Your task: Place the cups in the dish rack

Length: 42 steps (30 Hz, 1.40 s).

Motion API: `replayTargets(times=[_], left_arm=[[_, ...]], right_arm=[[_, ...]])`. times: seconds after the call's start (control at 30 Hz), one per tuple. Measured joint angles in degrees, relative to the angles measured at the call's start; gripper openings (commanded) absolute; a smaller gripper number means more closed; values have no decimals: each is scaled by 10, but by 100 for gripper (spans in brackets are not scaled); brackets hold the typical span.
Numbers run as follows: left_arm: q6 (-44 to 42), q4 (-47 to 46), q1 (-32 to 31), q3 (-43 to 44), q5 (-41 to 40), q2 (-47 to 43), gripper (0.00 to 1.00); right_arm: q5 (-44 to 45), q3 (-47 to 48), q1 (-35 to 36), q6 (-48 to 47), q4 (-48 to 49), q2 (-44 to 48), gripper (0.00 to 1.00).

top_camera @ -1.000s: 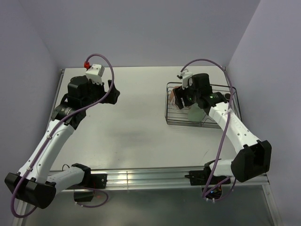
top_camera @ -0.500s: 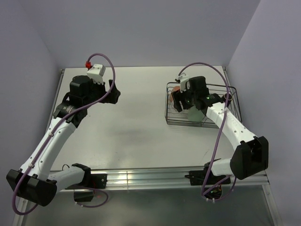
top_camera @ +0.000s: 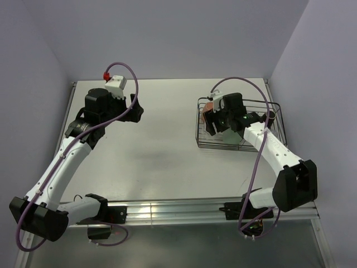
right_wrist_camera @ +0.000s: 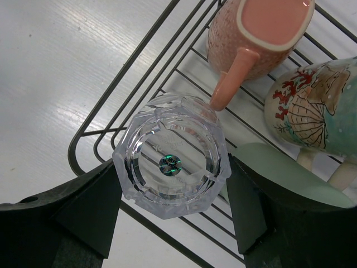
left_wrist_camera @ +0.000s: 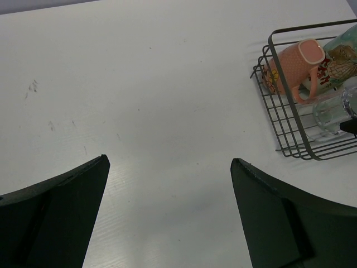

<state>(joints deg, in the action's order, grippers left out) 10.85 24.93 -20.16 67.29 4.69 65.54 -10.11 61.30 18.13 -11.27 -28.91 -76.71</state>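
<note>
The black wire dish rack (top_camera: pixel 240 147) stands at the right of the table. My right gripper (right_wrist_camera: pixel 173 164) is shut on a clear glass (right_wrist_camera: pixel 172 159) and holds it base-up over the rack's near left corner (right_wrist_camera: pixel 134 64). Beside it in the rack lie a pinkish mug (right_wrist_camera: pixel 262 33), a cream patterned mug (right_wrist_camera: pixel 312 106) and a green tumbler (right_wrist_camera: pixel 273 167). My left gripper (left_wrist_camera: pixel 170 161) is open and empty above the bare table, left of the rack (left_wrist_camera: pixel 291 103). Its view shows the pinkish mug (left_wrist_camera: pixel 293 64) and a clear glass (left_wrist_camera: pixel 329 114).
The white table (top_camera: pixel 156 145) lies between the two arms. Grey walls close in the back and both sides. A metal rail (top_camera: pixel 167 209) runs along the near edge. A small dark thing (top_camera: pixel 271 115) sits at the rack's far right side.
My right gripper has come down a little with the glass over the rack's left end. My left arm has hardly moved.
</note>
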Motion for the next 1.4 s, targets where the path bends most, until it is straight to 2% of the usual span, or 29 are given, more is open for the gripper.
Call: replayTargets(times=[0.8, 1.1, 1.4], left_arm=[[0, 2, 1, 8, 0, 12, 99], [-1, 2, 1, 10, 0, 19, 99], [-2, 2, 2, 10, 0, 19, 99]], right_arm=[[0, -40, 0, 10, 33, -35, 0], [6, -47, 0, 9, 46, -41, 14], [9, -62, 0, 9, 58, -44, 17]])
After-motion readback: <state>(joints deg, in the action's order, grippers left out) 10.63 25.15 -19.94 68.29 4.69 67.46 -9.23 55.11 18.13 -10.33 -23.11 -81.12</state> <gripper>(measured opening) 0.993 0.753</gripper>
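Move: The right hand already holds the clear glass above the dish rack's near-left corner, whose floor is about 9 cm below and some 1 cm back and 1 cm left. The pink cup lies roughly 10 cm straight ahead, the green cup 10 cm right and 2 cm ahead, and the patterned mug 11 cm ahead and 10 cm right, all some 6 cm lower. From the left hand that corner is about 27 cm right, 2 cm back and 22 cm down. The right hand lowers the clear glass about 5 cm into the rack's near-left corner, keeping its grip. ##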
